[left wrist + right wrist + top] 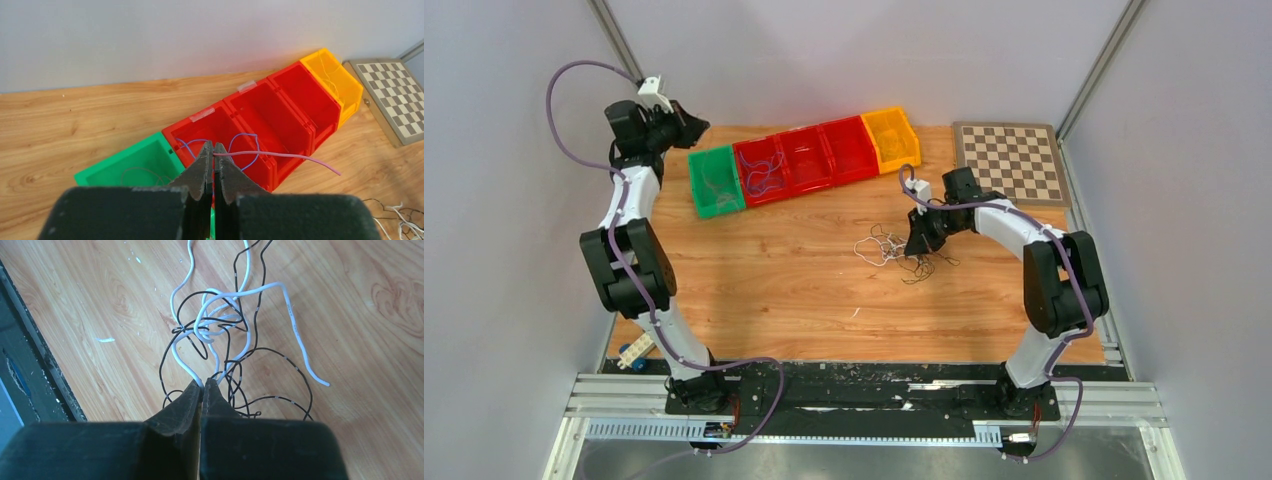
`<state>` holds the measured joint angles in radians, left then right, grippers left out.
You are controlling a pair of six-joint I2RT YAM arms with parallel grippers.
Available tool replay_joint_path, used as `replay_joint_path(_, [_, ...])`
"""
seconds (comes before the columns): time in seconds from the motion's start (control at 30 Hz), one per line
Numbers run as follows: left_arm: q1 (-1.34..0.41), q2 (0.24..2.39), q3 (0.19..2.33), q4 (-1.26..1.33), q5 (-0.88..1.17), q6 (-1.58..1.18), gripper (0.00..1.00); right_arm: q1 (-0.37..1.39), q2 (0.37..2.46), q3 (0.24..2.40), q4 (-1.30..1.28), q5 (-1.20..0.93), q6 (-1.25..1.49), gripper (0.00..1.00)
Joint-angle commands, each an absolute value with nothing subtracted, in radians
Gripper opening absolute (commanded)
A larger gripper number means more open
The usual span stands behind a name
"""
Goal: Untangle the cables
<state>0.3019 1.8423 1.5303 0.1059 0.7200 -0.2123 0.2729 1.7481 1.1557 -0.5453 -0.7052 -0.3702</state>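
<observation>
A small tangle of white and black cables lies on the wooden table, right of centre. My right gripper is down on it. In the right wrist view the right gripper is shut on a white cable that loops up into the knot of black cables. My left gripper hangs at the back left near the bins. The left wrist view shows the left gripper shut on one end of a pink cable, which sticks out to the right above the first red bin.
A row of bins stands at the back: green, three red, yellow. A blue cable lies in the first red bin, and a thin wire in the green bin. A chessboard lies at the back right.
</observation>
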Motion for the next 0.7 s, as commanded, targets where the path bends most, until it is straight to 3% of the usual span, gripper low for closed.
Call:
replay_joint_path(0.0, [0.307,1.835,1.623,0.161,0.696,-0.186,0.0,0.267,1.753,1.204,-0.572,-0.74,-0.401,0.0])
replay_joint_path(0.37, [0.317,1.953,1.889,0.096,0.665,-0.173,0.0,0.264,1.789,1.252,-0.599,-0.749,-0.408,0.0])
replay_joint_path(0.67, [0.317,1.958,1.738,0.046,0.728,-0.104,0.0,0.263,1.786,1.246,-0.604,-0.744,-0.407,0.0])
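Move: The left hand, holding the pink cable's end, is roughly above the green box. The box's middle lies about 22 cm below, some 1 cm ahead and level sideways. The red compartment with the blue cable is about 4 cm ahead and 10 cm right of the hand, and the middle red compartment 7 cm ahead and 20 cm right, both equally low. From the right hand the green box lies about 23 cm ahead, 44 cm left and 3 cm below. Fingers still shut on the pink cable, the left hand jerks it up about 10 cm above the green box, easing some 4 cm forward and 2 cm left, then sinks back about 4 cm. The wrist tips its fingers up some 15 degrees and partly down again. The right hand stays put near the table, keeping its pinch on the white cable of the tangle. ##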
